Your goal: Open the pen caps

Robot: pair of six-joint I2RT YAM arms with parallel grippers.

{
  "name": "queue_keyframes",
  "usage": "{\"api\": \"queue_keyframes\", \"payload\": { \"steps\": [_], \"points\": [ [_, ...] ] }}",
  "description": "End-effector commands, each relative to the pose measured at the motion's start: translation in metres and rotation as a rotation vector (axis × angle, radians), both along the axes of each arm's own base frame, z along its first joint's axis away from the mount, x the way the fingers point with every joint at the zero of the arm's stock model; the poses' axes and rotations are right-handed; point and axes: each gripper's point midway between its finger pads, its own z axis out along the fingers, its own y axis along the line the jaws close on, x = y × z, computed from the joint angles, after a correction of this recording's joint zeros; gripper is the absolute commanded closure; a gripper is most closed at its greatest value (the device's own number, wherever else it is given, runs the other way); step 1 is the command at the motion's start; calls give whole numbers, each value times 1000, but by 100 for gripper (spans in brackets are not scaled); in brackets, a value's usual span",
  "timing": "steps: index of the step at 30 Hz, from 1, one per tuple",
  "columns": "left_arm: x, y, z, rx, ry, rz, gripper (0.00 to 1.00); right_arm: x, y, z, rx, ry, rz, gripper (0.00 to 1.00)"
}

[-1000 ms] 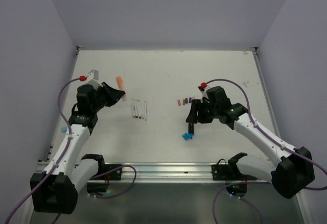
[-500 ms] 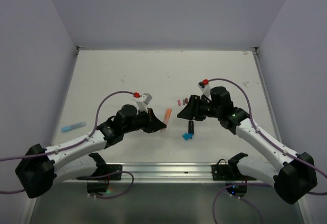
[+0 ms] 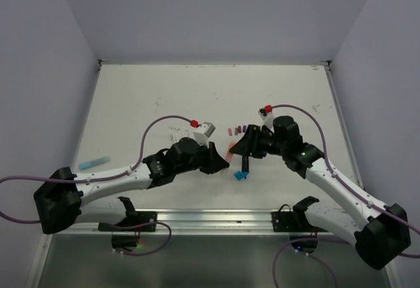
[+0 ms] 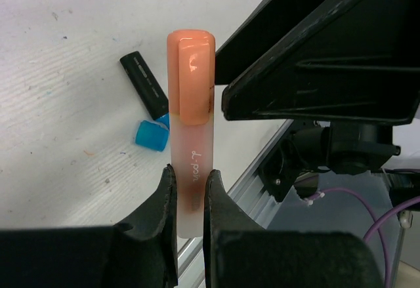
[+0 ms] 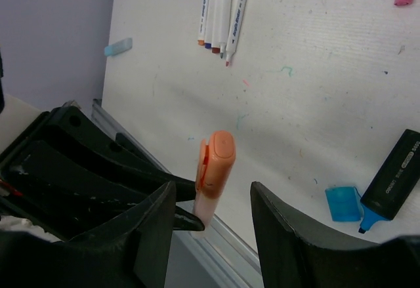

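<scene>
My left gripper (image 4: 191, 174) is shut on the pale lower body of a salmon marker (image 4: 189, 145) and holds it above the table's near middle. Its orange cap (image 4: 191, 78) sits on the marker's free end. My right gripper (image 5: 211, 189) is open, one jaw on each side of the orange cap (image 5: 218, 160) with a gap on both sides. In the top view the two grippers meet at the marker (image 3: 230, 150). A loose blue cap (image 3: 240, 175) lies beside an uncapped black marker (image 3: 245, 163). Several small caps (image 3: 236, 130) lie in a row behind.
Several thin white pens (image 3: 174, 132) lie side by side at mid-left, also in the right wrist view (image 5: 222, 9). A pale blue marker (image 3: 94, 163) lies near the left wall. The metal rail (image 3: 216, 219) runs along the table's near edge, just below the grippers.
My left arm has swung from the far left to the middle, carrying the salmon marker. My right gripper has barely shifted, and its jaws now flank the cap.
</scene>
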Motion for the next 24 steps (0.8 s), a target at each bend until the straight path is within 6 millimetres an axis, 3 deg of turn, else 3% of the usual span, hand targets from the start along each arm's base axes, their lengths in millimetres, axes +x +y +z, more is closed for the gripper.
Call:
{"api": "queue_keyframes", "payload": {
  "steps": [1,13,21,24],
  "points": [
    [12,-12,33,-76,-54,37,100,-2,-4,-8,-11,15,-28,48],
    [21,-21,40,-100,-56,78,100,-4,9,-18,31,38,-25,55],
    [22,-31,47,-131,-63,63,100,-6,14,-27,32,42,-42,81],
    [19,-30,46,-143,-67,54,100,-5,15,-30,29,48,-41,99]
  ]
}}
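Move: The orange marker's cap, held up in the left gripper, sits about 2 cm to the right hand's left, 1 cm back and 1 cm below. On the table some 16 cm under the right hand, the black marker lies about 3 cm ahead and 5 cm right, and the blue cap about 3 cm back and 2 cm right. From the left hand the orange cap is roughly 3 cm ahead, 1 cm right and 4 cm up. Lower the right gripper about 2.5 cm beside the orange cap, easing it slightly back and then left, while its half-open fingers close until they pinch the cap near its lower rim. Keep the left gripper shut on the marker's body, and bring it some 1.5 cm forward and to the right to meet the other hand. ##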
